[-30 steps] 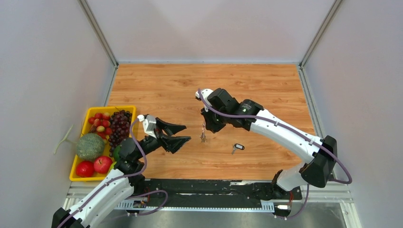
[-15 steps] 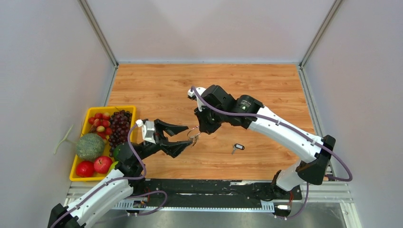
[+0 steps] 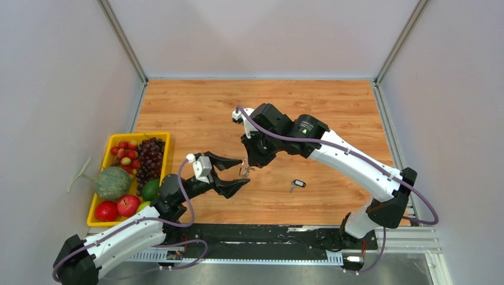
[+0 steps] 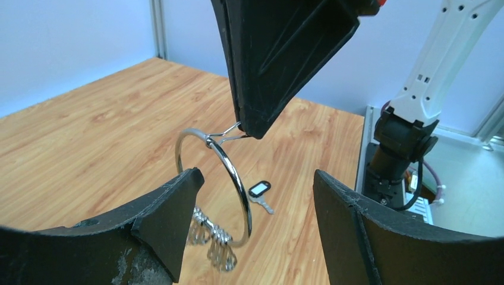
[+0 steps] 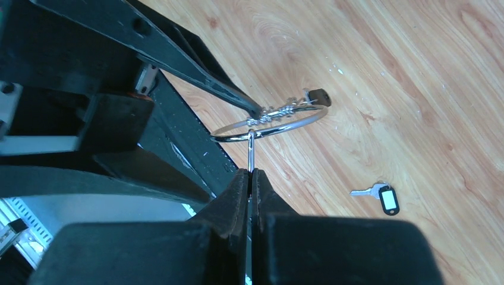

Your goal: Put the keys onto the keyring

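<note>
My right gripper is shut on a thin wire stem of the keyring and holds it in the air above the table. The silver ring hangs upright with a cluster of small silver wire clips at its bottom. My left gripper stands open, its fingers on either side of the ring's lower part, which is nearer the left finger. One key with a black head lies flat on the wood to the right. In the right wrist view a small black piece shows at the ring's far end.
A yellow tray with grapes, apples, a melon and other fruit sits at the left edge of the table. A black rail runs along the near edge. Grey walls close in the back and both sides.
The right gripper carried the keyring up and to the left. The left gripper moved to the right, so the ring now hangs between its open fingers.
</note>
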### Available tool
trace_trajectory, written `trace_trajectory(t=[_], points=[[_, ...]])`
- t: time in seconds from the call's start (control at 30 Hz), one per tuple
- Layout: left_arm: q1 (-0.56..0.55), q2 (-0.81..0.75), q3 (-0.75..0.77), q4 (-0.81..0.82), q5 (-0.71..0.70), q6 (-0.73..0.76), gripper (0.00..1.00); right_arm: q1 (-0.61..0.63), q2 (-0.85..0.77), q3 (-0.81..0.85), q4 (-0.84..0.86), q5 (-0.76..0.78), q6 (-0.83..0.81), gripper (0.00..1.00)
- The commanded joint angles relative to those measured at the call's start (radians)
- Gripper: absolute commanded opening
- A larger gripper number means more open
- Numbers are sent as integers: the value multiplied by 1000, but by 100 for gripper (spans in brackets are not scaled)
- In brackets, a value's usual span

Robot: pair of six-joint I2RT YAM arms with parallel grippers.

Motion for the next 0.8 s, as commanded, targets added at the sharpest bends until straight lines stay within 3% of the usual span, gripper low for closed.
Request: trace_trajectory(t=[0.0,0.13,0.47,0.77], points=[[-124,49,89,-54,-154,179,79,15,1,66,-29,-4,31,0],[-203,120,146,-91,-300,268,80,24,0,67,-33,14,33,0],[-250,232,199,-54,-371,386,78,38,-29,61,-37,20,28,0],[-266,285,205,10,-371,428,52,39,-56,42,-37,-6,25,0]])
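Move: The keyring hangs from the right hand's closed tips; its middle is about 3 cm ahead, 3 cm to the right and 3 cm below the left hand. From the right hand, the keyring is roughly 1 cm ahead, 2 cm left and 5 cm below. The loose key with its black tag lies on the table, some 19 cm right, 2 cm back and 21 cm below the left hand. Left hand reaches about 4 cm right, then 3 cm forward around the keyring, rolling 20 degrees, fingers starting to close. ##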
